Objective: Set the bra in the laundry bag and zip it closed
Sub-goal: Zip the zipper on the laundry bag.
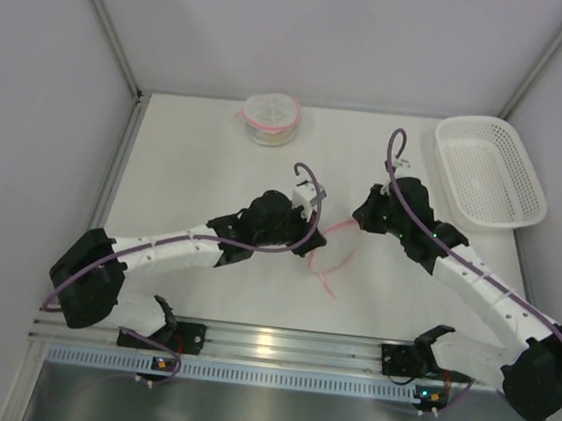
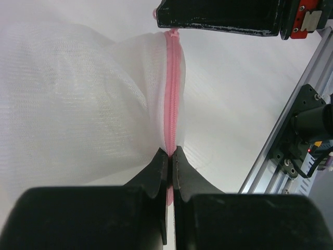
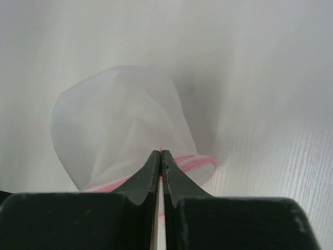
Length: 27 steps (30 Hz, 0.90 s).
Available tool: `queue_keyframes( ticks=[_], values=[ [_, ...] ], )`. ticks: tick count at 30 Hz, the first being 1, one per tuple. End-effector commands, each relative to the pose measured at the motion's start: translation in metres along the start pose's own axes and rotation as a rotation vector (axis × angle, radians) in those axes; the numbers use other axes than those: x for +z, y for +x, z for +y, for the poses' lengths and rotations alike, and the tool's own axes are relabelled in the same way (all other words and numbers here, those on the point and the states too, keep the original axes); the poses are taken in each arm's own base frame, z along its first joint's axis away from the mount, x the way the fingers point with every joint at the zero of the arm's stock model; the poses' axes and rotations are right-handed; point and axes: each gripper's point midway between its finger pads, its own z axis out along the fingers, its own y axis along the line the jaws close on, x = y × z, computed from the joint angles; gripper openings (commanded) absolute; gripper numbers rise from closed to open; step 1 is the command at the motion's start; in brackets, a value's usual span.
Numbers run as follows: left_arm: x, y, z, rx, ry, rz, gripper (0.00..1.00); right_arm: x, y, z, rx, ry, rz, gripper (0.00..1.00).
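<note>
The laundry bag [image 1: 331, 253] is white mesh with a pink zipper [image 2: 173, 94] and hangs between the two arms over the middle of the table. My left gripper [image 2: 170, 152] is shut on the pink zipper line at its near end. My right gripper [image 3: 160, 152] is shut on the pink zipper edge at the other end, with the bag's mesh [image 3: 119, 120] bulging beyond the fingertips. In the top view the left gripper [image 1: 313, 209] and the right gripper [image 1: 362, 219] stand close together. The bra is hidden from every view.
A round white container with a pink rim [image 1: 270, 119] sits at the back centre. A white plastic basket [image 1: 489, 170] stands at the back right. The aluminium rail [image 1: 276, 349] runs along the table's near edge. White walls enclose the table.
</note>
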Motion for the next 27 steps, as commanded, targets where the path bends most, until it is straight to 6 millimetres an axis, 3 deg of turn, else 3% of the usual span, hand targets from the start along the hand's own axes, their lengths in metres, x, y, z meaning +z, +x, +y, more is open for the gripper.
queue_keyframes(
  ticks=[1, 6, 11, 12, 17, 19, 21, 23, 27],
  values=[
    [-0.006, -0.007, -0.008, -0.005, 0.028, -0.027, 0.0, -0.006, -0.028, -0.005, 0.041, 0.014, -0.136, 0.0],
    [-0.011, -0.006, -0.004, -0.024, 0.007, -0.042, 0.0, -0.004, -0.022, -0.025, 0.051, 0.099, -0.151, 0.0],
    [-0.029, -0.02, -0.004, -0.03, -0.014, -0.126, 0.0, 0.002, -0.012, -0.046, 0.07, 0.168, -0.137, 0.0],
    [-0.03, -0.016, -0.001, -0.033, -0.019, -0.122, 0.0, 0.004, -0.006, -0.051, 0.075, 0.182, -0.13, 0.0],
    [-0.031, -0.009, -0.005, -0.024, 0.009, -0.104, 0.0, 0.007, -0.008, -0.045, 0.081, 0.138, -0.13, 0.0],
    [-0.028, -0.006, -0.008, -0.01, 0.029, -0.079, 0.12, 0.004, -0.015, -0.037, 0.073, 0.109, -0.143, 0.0],
    [-0.028, -0.01, -0.01, 0.019, 0.029, -0.056, 0.44, -0.003, -0.025, -0.028, 0.06, 0.073, -0.157, 0.0],
    [-0.03, -0.028, -0.014, 0.065, 0.029, -0.08, 0.64, -0.009, -0.031, -0.021, 0.05, 0.049, -0.164, 0.0],
    [-0.035, -0.07, -0.014, 0.139, -0.031, -0.157, 0.78, -0.021, -0.046, -0.009, 0.051, 0.016, -0.19, 0.0]
  ],
)
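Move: The zipper end my right fingers already pinch is some 7 cm ahead of my left hand, 10 cm to its right, at about its height. The bag's mesh body hangs between the hands, roughly level with my left hand, 6 cm to its right and 6 cm below. A loose pink tab lies about 8 cm back, 5 cm right and 10 cm below it. From my right hand, the zipper stretch my left fingers hold is about 7 cm back and 10 cm left. Keeping the zipper end pinched, I take my right hand about 3 cm right and as far down, turning slightly clockwise, then lift it part-way again. My left hand, still shut on the pink strip, draws about 2.5 cm left and a little back, away from the right hand, then opens wide, lets go of the strip and rises nearly 2 cm. ##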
